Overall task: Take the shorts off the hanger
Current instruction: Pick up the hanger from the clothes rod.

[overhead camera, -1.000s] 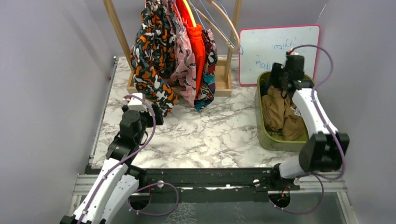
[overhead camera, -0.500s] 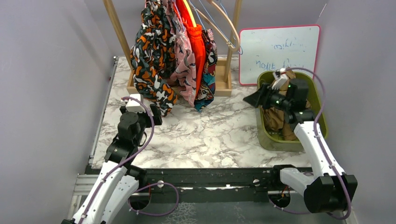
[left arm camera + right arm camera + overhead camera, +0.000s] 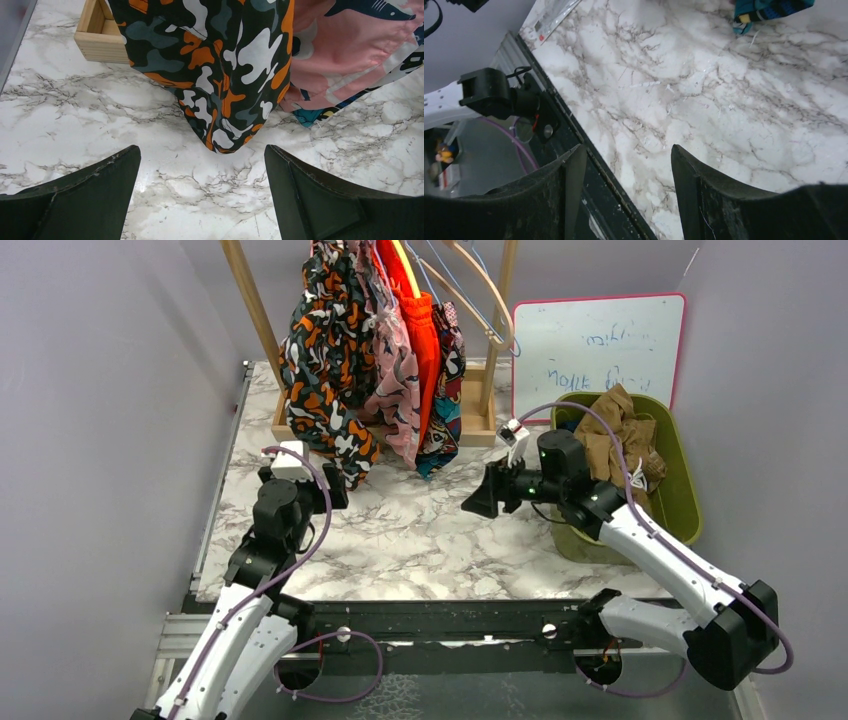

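Several shorts hang from hangers on the wooden rack (image 3: pixel 258 315) at the back: a black-orange-white blotch pair (image 3: pixel 325 350), a pink print pair (image 3: pixel 395 380), a bright orange pair (image 3: pixel 420 320) and a multicolour pair (image 3: pixel 445 430). Tan shorts (image 3: pixel 615 430) lie heaped in the green bin (image 3: pixel 685 510). My left gripper (image 3: pixel 335 485) is open just short of the blotch pair's lower hem (image 3: pixel 220 135), its jaws (image 3: pixel 201 150) empty. My right gripper (image 3: pixel 480 502) hovers open over the marble at the table's middle, pointing left, with nothing between its fingers (image 3: pixel 628 150).
Two empty hangers (image 3: pixel 480 290) hang on the rack's right side. A whiteboard (image 3: pixel 600 350) leans on the back wall behind the bin. The rack's wooden base (image 3: pixel 100 35) sits on the marble table (image 3: pixel 440 540). Grey walls close in left and right.
My right arm has swung out of the green bin and leftward over the table's middle, leaving the tan shorts heaped in the bin. The left arm has barely moved.
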### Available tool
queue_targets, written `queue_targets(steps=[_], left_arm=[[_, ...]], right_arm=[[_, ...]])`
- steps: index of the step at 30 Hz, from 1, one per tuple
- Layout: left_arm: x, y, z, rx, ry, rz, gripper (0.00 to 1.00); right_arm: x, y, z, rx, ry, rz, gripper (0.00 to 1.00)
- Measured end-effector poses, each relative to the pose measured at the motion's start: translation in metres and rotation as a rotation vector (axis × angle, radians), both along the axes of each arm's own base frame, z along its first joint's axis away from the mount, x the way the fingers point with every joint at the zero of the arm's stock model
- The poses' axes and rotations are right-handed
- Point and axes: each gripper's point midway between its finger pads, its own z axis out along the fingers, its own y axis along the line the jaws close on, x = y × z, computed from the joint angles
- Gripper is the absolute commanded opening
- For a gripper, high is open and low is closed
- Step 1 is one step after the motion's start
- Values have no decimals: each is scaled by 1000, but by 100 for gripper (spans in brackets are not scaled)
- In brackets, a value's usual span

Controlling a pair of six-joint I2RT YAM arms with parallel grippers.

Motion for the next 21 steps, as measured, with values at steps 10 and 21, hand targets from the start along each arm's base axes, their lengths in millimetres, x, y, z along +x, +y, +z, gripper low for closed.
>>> queue_targets(steps=[10,21], left_arm=[[0,0,0,3,-1,-1,96],[1,0,-4,9,11,-1,96]], right_arm=[[36,14,81,-11,-292,-52,65],[99,30,144,20,-420,-204,65]])
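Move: The near end of the patterned shorts' hanger, up on the rod, is about 21 cm ahead of the right hand, 8 cm to its left and some 28 cm above. The patterned shorts hang below it, around 10 cm above the hand; the red shorts are just left of them, and the empty wooden hanger is about 8 cm right of that hanger. From the left hand, the patterned shorts' hanger is roughly 17 cm ahead, 24 cm right and 28 cm higher. Up and forward, the right arm climbs some 14 cm and reaches about 10 cm out with a slight drift left, carrying its empty hand from over the open table towards the hanging patterned shorts and their hanger. The climb leads, and the wrist swings the leftward, drooping fingers up and round to point more forward, a turn of about 25 degrees. The fingers stay part open and touch nothing. ##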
